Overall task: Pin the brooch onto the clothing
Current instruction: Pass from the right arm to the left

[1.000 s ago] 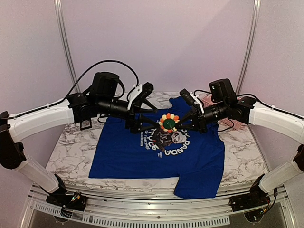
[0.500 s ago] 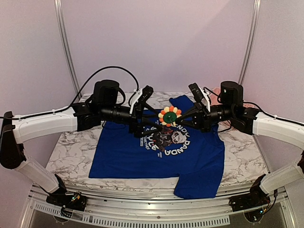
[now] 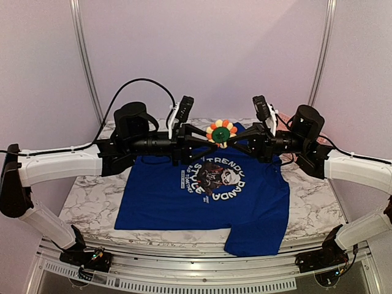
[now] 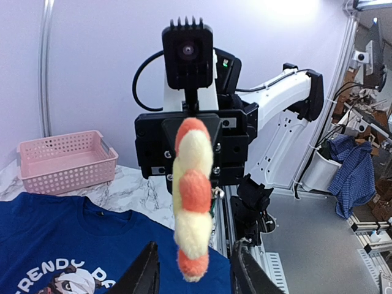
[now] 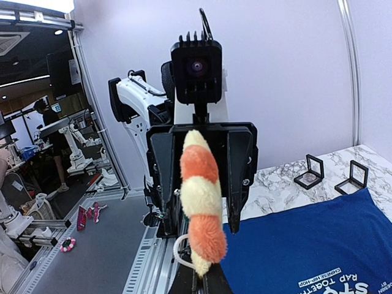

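The brooch, a fluffy flower with yellow and orange petals round a green centre, hangs in the air above the clothing, a blue panda T-shirt lying flat on the table. My right gripper is shut on the brooch's lower edge. From the other side my left gripper is open, one finger on each side of the brooch, with a gap showing on both sides. In both wrist views the brooch is edge-on, so its back and pin are hidden.
A pink perforated basket stands on the marble table behind the shirt on the right arm's side. Two small black square boxes sit behind the shirt on the left arm's side. The two arms face each other closely above the shirt.
Both arms have risen and moved toward the back, carrying the brooch off the shirt's print. The left gripper's fingers have narrowed round the brooch. The right stays shut on it.
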Available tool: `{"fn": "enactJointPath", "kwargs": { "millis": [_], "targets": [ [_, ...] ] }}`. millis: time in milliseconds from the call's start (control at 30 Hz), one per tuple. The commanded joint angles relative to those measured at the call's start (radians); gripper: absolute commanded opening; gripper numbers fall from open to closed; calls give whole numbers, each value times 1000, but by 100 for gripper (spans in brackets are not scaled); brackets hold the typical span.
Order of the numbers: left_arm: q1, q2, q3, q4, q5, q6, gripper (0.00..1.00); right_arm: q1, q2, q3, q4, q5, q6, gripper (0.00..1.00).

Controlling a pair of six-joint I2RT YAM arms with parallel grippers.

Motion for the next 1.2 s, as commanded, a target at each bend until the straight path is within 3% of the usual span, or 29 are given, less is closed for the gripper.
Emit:
{"fn": "enactJointPath", "kwargs": {
  "millis": [0, 200, 433, 533, 667, 800, 900, 1000, 1167],
  "targets": [
    [-11, 13, -2, 60, -13, -44, 36, 3, 6, -17, 109, 1, 61, 0],
    [-17, 18, 2, 78, -19, -57, 24, 3, 19, -20, 123, -5, 78, 0],
    [-23, 26, 12, 101, -25, -69, 24, 3, 37, -19, 121, -32, 84, 0],
    [-24, 28, 13, 100, -17, -68, 3, 3, 38, -19, 121, -32, 85, 0],
    [-23, 24, 15, 87, -8, -66, 0, 3, 34, -15, 89, -32, 74, 1],
    [-23, 16, 32, 25, -21, -57, 0, 1, 7, 28, -142, -25, -55, 39],
    [-25, 16, 52, -50, -40, -37, 0, 0, -20, 45, -222, -39, -139, 55],
    [-34, 16, 64, -95, -47, -8, 0, 2, -14, 53, -200, -63, -144, 61],
    [-49, 18, 85, -157, -76, 57, 0, 3, 39, 77, -152, -99, -109, 63]
  ]
}}
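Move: The brooch, held up by the right gripper, has its middle about 2 cm to the right of the left hand and 3 cm above; its lower edge already stands between the left's half-open fingers. From the right hand that middle is about 1 cm left and 3 cm above. The shirt's print lies some 20 cm ahead of the left hand, 2 cm right and 33 cm below; the near sleeve is 10 cm back, 15 cm right and 34 cm below. Keep the left gripper nearly in place at the brooch, rising about 1 cm and easing back down, and close its half-open fingers to pinch the lower petals. Hold the right gripper's grip until the left has shut, then open its fingers well over half and let it sink about 2 cm, clear of its grip but still around the brooch. ##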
